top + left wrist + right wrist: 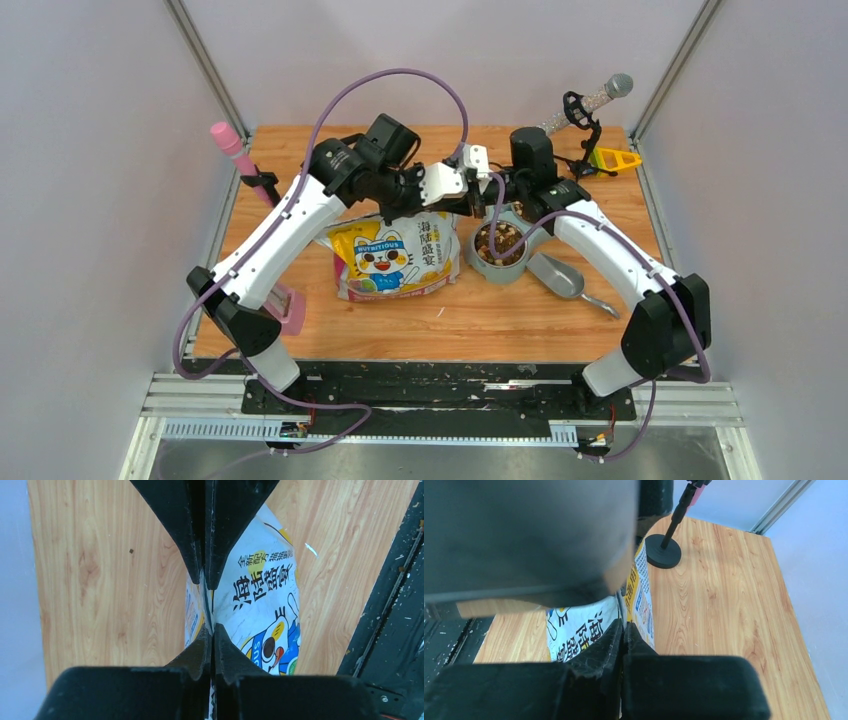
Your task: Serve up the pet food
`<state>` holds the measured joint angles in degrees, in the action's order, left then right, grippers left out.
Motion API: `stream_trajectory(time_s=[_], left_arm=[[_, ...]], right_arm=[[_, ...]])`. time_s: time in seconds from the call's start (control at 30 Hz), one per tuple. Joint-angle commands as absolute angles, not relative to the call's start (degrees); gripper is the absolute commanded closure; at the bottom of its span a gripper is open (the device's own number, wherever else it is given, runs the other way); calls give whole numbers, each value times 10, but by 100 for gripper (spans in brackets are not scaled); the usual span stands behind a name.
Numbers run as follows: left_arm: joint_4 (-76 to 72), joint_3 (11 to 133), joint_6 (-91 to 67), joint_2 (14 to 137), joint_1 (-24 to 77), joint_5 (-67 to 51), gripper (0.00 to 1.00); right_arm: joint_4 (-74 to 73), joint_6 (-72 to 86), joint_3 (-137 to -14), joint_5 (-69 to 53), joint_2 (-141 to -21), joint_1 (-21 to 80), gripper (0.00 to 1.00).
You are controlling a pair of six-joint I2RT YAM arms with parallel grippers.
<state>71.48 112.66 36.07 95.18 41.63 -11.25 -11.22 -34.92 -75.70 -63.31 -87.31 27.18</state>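
Observation:
The pet food (501, 241) is a heap of brown kibble in a grey bowl (476, 264) right of the cartoon-cat bag (398, 260). The bag stands on the wooden table with both grippers above it. My left gripper (455, 195) (211, 629) is shut on the bag's (260, 595) top edge. Facing it, my right gripper (482, 192) (623, 628) is shut on the same edge of the bag (584, 630), and its black fingers (200, 540) show in the left wrist view. A grey scoop (556, 274) lies right of the bowl.
A pink stand (232, 145) with a round black base (663, 551) is at the table's left edge, and a pink block (291, 309) lies near the front left. A glittery wand on a black holder (588, 103) and a yellow piece (613, 158) are at the back right.

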Motion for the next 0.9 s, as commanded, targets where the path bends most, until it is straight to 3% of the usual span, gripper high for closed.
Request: stream_trajectory(time_s=[0.0, 0.03, 0.13, 0.23, 0.37, 0.43, 0.47, 0.5, 0.73, 0.77, 0.83, 0.87], left_arm=[[624, 1129, 381, 903, 429, -96, 92], [631, 1108, 392, 900, 429, -75, 87], [639, 1059, 415, 871, 428, -41, 61], [642, 1020, 425, 853, 427, -33, 55], [640, 1011, 431, 849, 419, -28, 58], [644, 1011, 436, 852, 412, -30, 77], [646, 1013, 436, 854, 408, -29, 96], [646, 1014, 433, 855, 405, -30, 99], [683, 1034, 442, 845, 390, -66, 99], [681, 1033, 440, 845, 390, -61, 76], [675, 1025, 441, 842, 389, -43, 47], [663, 1015, 442, 840, 387, -36, 43]], right_arm=[[-162, -447, -752, -602, -843, 279, 100], [-166, -449, -752, -595, -839, 277, 100], [-194, -459, -765, -592, -836, 268, 100], [-218, -465, -782, -604, -842, 268, 100], [-248, -460, -811, -618, -852, 269, 100], [-251, -460, -811, -615, -850, 269, 100], [-251, -460, -810, -613, -847, 269, 100], [-252, -460, -810, -612, -846, 269, 100], [-262, -465, -809, -597, -834, 269, 100], [-263, -465, -809, -598, -833, 269, 100], [-269, -465, -810, -602, -831, 269, 100], [-272, -465, -812, -602, -830, 269, 100]])
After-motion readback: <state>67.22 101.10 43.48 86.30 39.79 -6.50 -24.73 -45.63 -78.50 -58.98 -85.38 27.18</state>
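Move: Both hands are shut on the pet food bag's top edge, the right hand some 3 cm to the right of the left. From the left hand, the next stretch of edge is about 4 cm left at the same height, and the bag's middle 5 cm left, 4 cm back and 11 cm below. The front bowl stands roughly 14 cm right, 2 cm back and 21 cm below. From the right hand, that next stretch is 7 cm left. Left hand opens, shifts about 4 cm left along the bag's top edge, shuts, reopens; right keeps its pinch. ##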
